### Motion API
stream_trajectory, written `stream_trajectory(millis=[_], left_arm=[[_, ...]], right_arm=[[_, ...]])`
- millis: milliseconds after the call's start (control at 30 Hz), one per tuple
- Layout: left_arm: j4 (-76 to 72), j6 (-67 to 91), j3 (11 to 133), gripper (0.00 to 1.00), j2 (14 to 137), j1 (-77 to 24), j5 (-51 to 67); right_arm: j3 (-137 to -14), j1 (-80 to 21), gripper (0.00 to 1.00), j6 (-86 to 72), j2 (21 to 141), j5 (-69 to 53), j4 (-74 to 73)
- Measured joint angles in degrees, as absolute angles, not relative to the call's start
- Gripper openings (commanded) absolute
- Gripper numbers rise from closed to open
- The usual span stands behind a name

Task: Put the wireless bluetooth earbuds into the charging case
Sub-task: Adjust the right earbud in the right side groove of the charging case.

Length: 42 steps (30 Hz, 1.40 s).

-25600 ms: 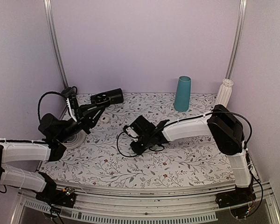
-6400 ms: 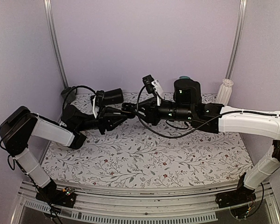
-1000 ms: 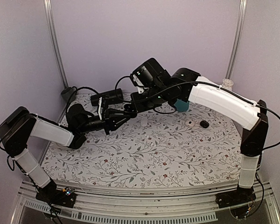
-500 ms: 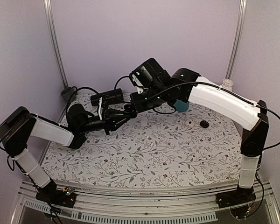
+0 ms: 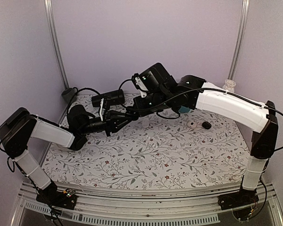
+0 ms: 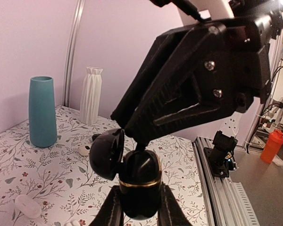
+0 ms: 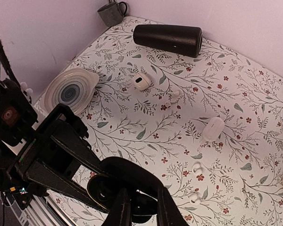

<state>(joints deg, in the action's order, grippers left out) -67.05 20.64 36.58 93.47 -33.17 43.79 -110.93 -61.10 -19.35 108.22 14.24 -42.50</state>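
The charging case [image 6: 139, 181], black with a gold band, is held upright off the table with its hinged lid [image 6: 107, 154] swung open to the left. My left gripper [image 6: 139, 200] is shut on its lower body. My right gripper [image 6: 140, 141] comes down from above, its tips right over the case's mouth. A small black earbud [image 7: 142, 212] sits pinched between its narrow fingers, and its stem [image 6: 141, 147] reaches into the opening. From the top view both grippers [image 5: 127, 114] [image 5: 135, 108] meet above the table's back left.
A black cylinder [image 7: 168, 34], a grey mug [image 7: 112, 12] and a round plate [image 7: 70, 89] lie at the back left. A white oval case [image 7: 212, 128] and white earbuds [image 7: 196, 166] lie mid-table. A teal vase [image 6: 41, 112], a white vase [image 6: 91, 95] and a small black object [image 5: 206, 125] are to the right.
The right arm has risen, bringing its gripper over the open case, and its fingers are as far apart as before. The left arm has moved down and sideways with the case.
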Motion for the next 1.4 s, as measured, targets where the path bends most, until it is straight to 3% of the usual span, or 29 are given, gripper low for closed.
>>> stream_trajectory(millis=[700, 1400], left_arm=[[-77.9, 28.9, 34.7, 0.00, 93.5, -32.0, 49.2], [-85.0, 36.7, 34.1, 0.00, 94.3, -31.1, 54.7]], right_arm=[[-93.7, -61.1, 0.15, -11.1, 97.7, 5.4, -23.8], [-85.7, -60.7, 0.16, -2.6, 93.7, -2.1, -14.1]])
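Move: The open charging case is in the left fingers, its middle about 1 cm to the right of the left hand point and 1 cm above it. From the right hand, which pinches the earbud over it, the case lies roughly 3 cm below and 1 cm left. On the table some 25 cm below the right hand, a white pill-shaped piece lies about 14 cm ahead and 5 cm right; a small white case is equally far ahead and 14 cm left. The earbud stays pinched at the case opening while both hands carry the pair back and up together, about 5 cm, drifting slightly left. Meanwhile the right hand turns some 25 degrees, counter-clockwise with its fingers lifting towards level, so they point more to the left; the left keeps its grip and turns slightly clockwise with its fingertips rising. Neither gripper opens. ##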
